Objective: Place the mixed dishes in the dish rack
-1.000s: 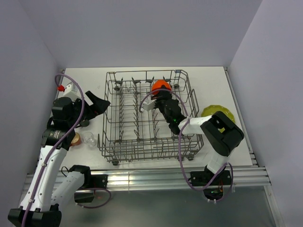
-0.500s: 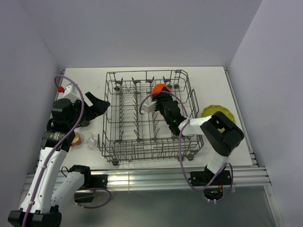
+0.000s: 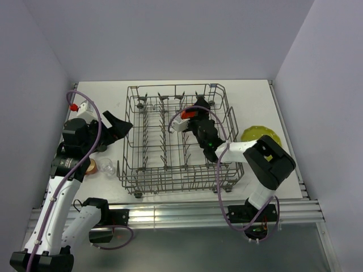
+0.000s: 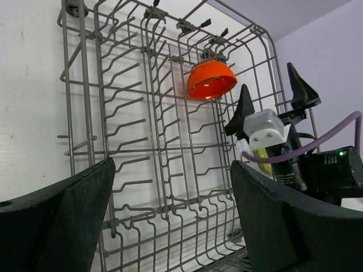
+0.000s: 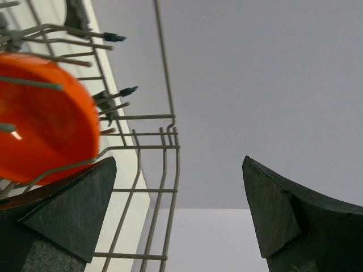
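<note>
The grey wire dish rack (image 3: 164,147) fills the middle of the table. An orange bowl (image 3: 189,114) sits tilted among the tines at the rack's back right; it also shows as the orange bowl (image 4: 211,80) and the orange bowl (image 5: 39,122). My right gripper (image 3: 197,109) hovers over it inside the rack, open, with nothing between its fingers (image 5: 74,209). The bowl lies just left of the left finger. My left gripper (image 3: 117,126) stands open beside the rack's left wall, empty. A yellow-green plate (image 3: 256,134) lies right of the rack, partly behind my right arm.
A clear glass (image 3: 105,165) and a small orange cup (image 3: 91,166) stand on the table left of the rack, below my left gripper. Grey walls close in the table on three sides. The rack's far rim (image 5: 164,136) rises close in front of the right gripper.
My right gripper has opened and let go of the orange bowl, which has dropped a little and now rests in the rack. The left arm has not moved.
</note>
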Robot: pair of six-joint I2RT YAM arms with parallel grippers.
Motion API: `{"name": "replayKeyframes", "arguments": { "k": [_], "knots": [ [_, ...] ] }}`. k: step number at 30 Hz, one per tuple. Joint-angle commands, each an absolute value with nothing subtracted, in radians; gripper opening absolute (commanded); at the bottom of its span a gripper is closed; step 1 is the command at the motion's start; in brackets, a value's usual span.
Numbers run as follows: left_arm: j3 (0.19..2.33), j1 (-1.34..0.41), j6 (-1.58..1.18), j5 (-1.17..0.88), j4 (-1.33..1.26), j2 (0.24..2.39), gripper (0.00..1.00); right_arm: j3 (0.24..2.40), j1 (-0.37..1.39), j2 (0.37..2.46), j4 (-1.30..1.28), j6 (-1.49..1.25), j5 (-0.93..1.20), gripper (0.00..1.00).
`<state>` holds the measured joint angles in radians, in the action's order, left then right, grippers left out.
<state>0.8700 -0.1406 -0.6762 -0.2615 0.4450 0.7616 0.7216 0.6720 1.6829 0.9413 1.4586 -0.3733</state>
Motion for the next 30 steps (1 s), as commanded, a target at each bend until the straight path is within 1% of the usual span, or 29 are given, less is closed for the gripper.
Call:
{"name": "replayKeyframes", "arguments": {
  "k": [1, 8, 13, 16, 18, 19, 20, 22, 23, 25, 26, 28, 30],
  "knots": [
    [0.871, -0.137, -0.687, -0.279, 0.397, 0.752, 0.9, 0.787, 0.689, 1.603, 0.985, 1.387, -0.4, 1.0],
    [0.884, -0.137, -0.69, -0.276, 0.41, 0.758, 0.9, 0.876, 0.729, 1.511, 0.833, 1.281, -0.455, 1.0],
    [0.923, -0.137, -0.687, -0.27, 0.446, 0.759, 0.89, 0.946, 0.761, 1.467, 0.755, 1.2, -0.601, 1.0],
    [0.943, -0.137, -0.692, -0.267, 0.465, 0.759, 0.89, 0.985, 0.784, 1.447, 0.704, 1.091, -0.699, 1.0],
    [0.957, -0.137, -0.696, -0.271, 0.479, 0.758, 0.89, 1.086, 0.796, 1.439, 0.507, 0.926, -0.75, 1.0],
    [0.965, -0.137, -0.698, -0.272, 0.483, 0.758, 0.89, 1.173, 0.798, 1.439, 0.429, 0.858, -0.806, 1.0],
    [0.966, -0.137, -0.701, -0.273, 0.491, 0.756, 0.88, 1.218, 0.798, 1.45, 0.29, 0.728, -0.84, 1.0],
    [0.971, -0.137, -0.71, -0.278, 0.495, 0.755, 0.88, 1.349, 0.801, 1.466, 0.149, 0.608, -0.914, 1.0],
    [0.971, -0.137, -0.718, -0.282, 0.5, 0.755, 0.89, 1.388, 0.801, 1.486, 0.003, 0.486, -0.969, 1.0],
    [0.973, -0.137, -0.729, -0.302, 0.502, 0.755, 0.89, 1.489, 0.801, 1.503, -0.165, 0.361, -0.982, 1.0],
    [0.976, -0.137, -0.733, -0.307, 0.505, 0.756, 0.89, 1.5, 0.802, 1.503, -0.277, 0.274, -0.968, 1.0],
    [0.983, -0.135, -0.747, -0.316, 0.512, 0.755, 0.89, 1.497, 0.802, 1.483, -0.325, 0.21, -0.944, 1.0],
    [0.986, -0.137, -0.759, -0.316, 0.52, 0.75, 0.89, 1.474, 0.804, 1.427, -0.357, 0.135, -0.866, 1.0]
  ]
}}
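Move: The green plate beside the rack lies some 32 cm to the right hand's right, about 6 cm nearer the bases and 18 cm below it. The orange bowl, already let go in the rack, sits just under the open fingers, roughly 7 cm down, 3 cm left and 2 cm ahead; the rack's right rim is level with the hand, 16 cm to its right and 8 cm lower. From the left hand the plate is about 63 cm right, 10 cm ahead and 25 cm below. With its fingers already wide open and staying so, the right hand lifts away from the orange bowl, climbing about 18 cm up out of the rack and drawing back a little, some 4 cm. As it climbs it rolls by roughly 60 degrees, its left side rising, and swings some 25 degrees clockwise, most of this turning coming in the second half. ##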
